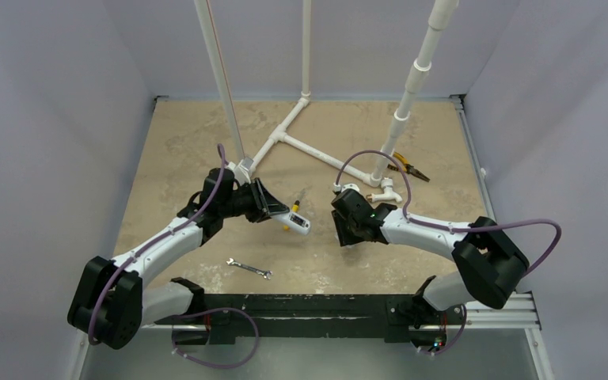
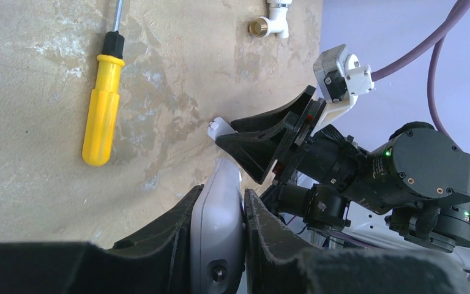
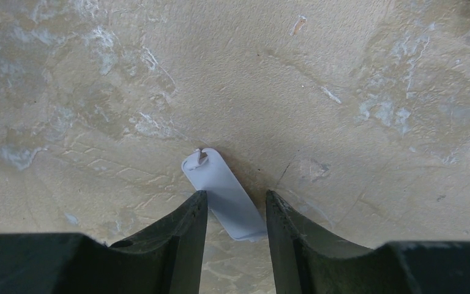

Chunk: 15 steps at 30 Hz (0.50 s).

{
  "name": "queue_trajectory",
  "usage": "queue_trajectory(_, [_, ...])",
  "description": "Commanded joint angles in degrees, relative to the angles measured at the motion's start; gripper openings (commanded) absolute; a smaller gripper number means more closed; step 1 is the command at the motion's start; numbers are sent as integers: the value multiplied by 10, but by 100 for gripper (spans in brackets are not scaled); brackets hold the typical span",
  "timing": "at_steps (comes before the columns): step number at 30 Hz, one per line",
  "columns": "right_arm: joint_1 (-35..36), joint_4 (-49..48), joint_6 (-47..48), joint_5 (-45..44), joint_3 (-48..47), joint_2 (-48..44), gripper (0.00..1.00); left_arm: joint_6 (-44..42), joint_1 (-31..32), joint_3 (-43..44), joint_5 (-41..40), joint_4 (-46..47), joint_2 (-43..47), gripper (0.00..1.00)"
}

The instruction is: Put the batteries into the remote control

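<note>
The white remote control (image 2: 220, 220) is clamped edge-on between the fingers of my left gripper (image 2: 223, 195), which is shut on it; from above the remote (image 1: 301, 222) sticks out to the right of that gripper (image 1: 275, 209). My right gripper (image 3: 237, 196) points down at the table, open. A thin white battery cover (image 3: 220, 187) lies flat and slanted between its fingers, its far end reaching past the tips. In the left wrist view the cover's tip (image 2: 218, 127) peeks out beside the right gripper (image 2: 263, 138). No batteries are in view.
A yellow-handled screwdriver (image 2: 102, 110) lies just beyond the remote. A small wrench (image 1: 249, 269) lies near the front, and pliers (image 1: 408, 168) at the back right. White PVC pipes (image 1: 301, 138) with a brass-ended fitting (image 2: 258, 26) cross the back of the table.
</note>
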<state>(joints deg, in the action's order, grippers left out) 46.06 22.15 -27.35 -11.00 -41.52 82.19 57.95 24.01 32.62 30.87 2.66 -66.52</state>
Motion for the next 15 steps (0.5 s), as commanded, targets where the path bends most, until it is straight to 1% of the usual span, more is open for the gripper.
queue_trajectory(1, [6,42,-7,30,22,24,39,5,-5,-1,9,35,8,0])
queue_trajectory(4, [8,44,-5,33,19,35,36,6,-5,-2,9,35,8,0])
queue_trajectory(10, [16,37,-5,46,17,53,22,6,-5,-2,8,36,8,0])
queue_trajectory(15, [18,29,-6,49,19,46,10,6,-6,1,9,35,2,0])
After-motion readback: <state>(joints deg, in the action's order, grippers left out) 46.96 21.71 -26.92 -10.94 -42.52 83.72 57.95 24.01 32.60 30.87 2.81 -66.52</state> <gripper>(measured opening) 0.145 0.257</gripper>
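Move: The loose battery cover lies flat on the table right between the right hand's open fingertips, its middle about 1 cm below the hand point and skewed to the fingers. From that hand the white elbow fitting is some 13 cm ahead and 9 cm right, while the yellow screwdriver is roughly 8 cm ahead and 12 cm left. The held remote hangs about 4 cm ahead, 12 cm left and 10 cm higher. From the left hand, the cover lies about 3 cm back, 16 cm right and 12 cm below. The right hand stays down low over the battery cover and, after a brief pause, closes its fingers by well over half of their opening, pinching the cover across its narrow width between the two fingertips. As they close, the hand shifts only about 0.5 cm to its left with hardly any turn of the wrist, while the left hand keeps the remote gripped and still. ##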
